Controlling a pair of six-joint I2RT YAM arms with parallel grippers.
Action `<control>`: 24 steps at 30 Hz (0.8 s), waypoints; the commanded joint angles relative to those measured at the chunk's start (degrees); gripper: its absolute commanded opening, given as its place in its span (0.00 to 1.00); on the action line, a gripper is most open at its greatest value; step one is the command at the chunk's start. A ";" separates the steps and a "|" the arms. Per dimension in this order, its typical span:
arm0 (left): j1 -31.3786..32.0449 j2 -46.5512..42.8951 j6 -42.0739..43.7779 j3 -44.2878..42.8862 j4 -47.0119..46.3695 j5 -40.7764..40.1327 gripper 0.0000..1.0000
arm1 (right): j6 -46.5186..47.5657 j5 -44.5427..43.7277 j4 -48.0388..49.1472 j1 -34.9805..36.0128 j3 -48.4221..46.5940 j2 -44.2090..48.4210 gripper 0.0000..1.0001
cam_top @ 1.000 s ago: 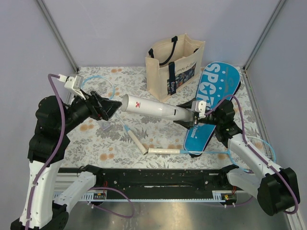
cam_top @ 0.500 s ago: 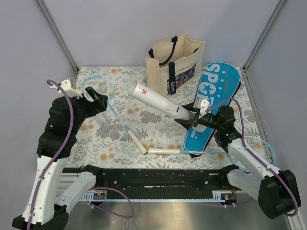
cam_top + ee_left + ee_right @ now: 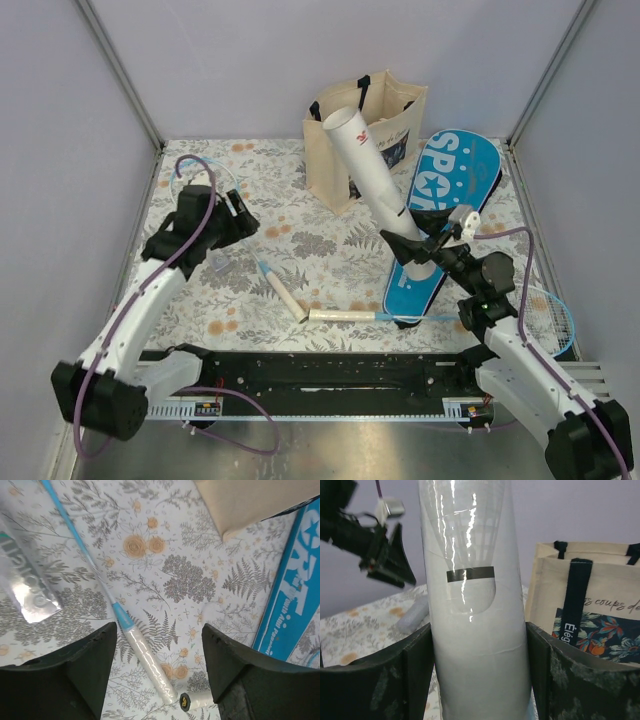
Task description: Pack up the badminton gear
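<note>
My right gripper (image 3: 415,240) is shut on the lower end of the long white tube (image 3: 372,170), which tilts steeply with its top end in front of the tote bag. In the right wrist view both fingers press the tube (image 3: 472,605). The blue case (image 3: 452,185) lettered "SPORT" lies flat under and behind that gripper. One racket's white handle (image 3: 285,296) lies mid-table, and its shaft runs up toward my left gripper (image 3: 240,220), which is open and holds nothing. The second racket (image 3: 345,315) lies along the front, with its head (image 3: 548,318) under the right arm. In the left wrist view, both handles (image 3: 147,660) show between the open fingers.
A cream tote bag (image 3: 385,115) with navy straps stands at the back, just behind the tube's top. A small silver packet (image 3: 220,263) lies near the left gripper, also seen as a silver packet (image 3: 25,580) on the floral cloth. The black rail (image 3: 320,370) runs along the near edge.
The left gripper moved away from the tube's far end and down toward the table. The right gripper swung the tube from lying nearly level to steeply tilted, its top toward the tote bag.
</note>
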State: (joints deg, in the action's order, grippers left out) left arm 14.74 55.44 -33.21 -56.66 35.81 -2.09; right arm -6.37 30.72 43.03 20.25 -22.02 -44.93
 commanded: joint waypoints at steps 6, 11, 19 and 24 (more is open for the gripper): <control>12.84 18.90 -5.29 -3.01 -13.21 -1.34 0.66 | -7.34 -16.30 -3.12 0.40 -0.31 10.38 0.39; 18.03 28.74 -6.16 -6.08 -16.12 -2.31 0.55 | -5.41 -15.69 -4.70 0.40 -0.12 14.07 0.38; 24.72 42.02 -8.53 -11.89 -17.18 -6.61 0.45 | -1.81 -16.13 -7.87 0.40 -0.13 17.06 0.35; 26.04 47.82 -9.06 -14.61 -16.30 -6.79 0.40 | -0.57 -16.75 -8.75 0.40 0.14 18.29 0.34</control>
State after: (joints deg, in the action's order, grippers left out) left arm 40.27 100.68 -41.04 -67.77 21.21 -6.33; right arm -9.10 15.84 32.23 20.25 -21.34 -27.94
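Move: The clear round lid lies flat on the table about 5 cm ahead of my empty left hand and some 22 cm to its right, about 22 cm below. The bare racket handle is some 4 cm back and 8 cm to the right of that hand; the tote bag stands about 24 cm beyond the lid and 3 cm to its right. From my right hand, holding the shuttlecock tube, the lid is roughly 12 cm ahead, 12 cm left and 30 cm down. I swing my left hand rightward about 19 cm while dropping it some 16 cm over the table towards the clear lid, tipping the fingers some 20 degrees further down, turning them clockwise and narrowing them to about half their opening. My right hand keeps its grip low on the tube and carries it about 5 cm right and 4 cm up, turning a little clockwise. ##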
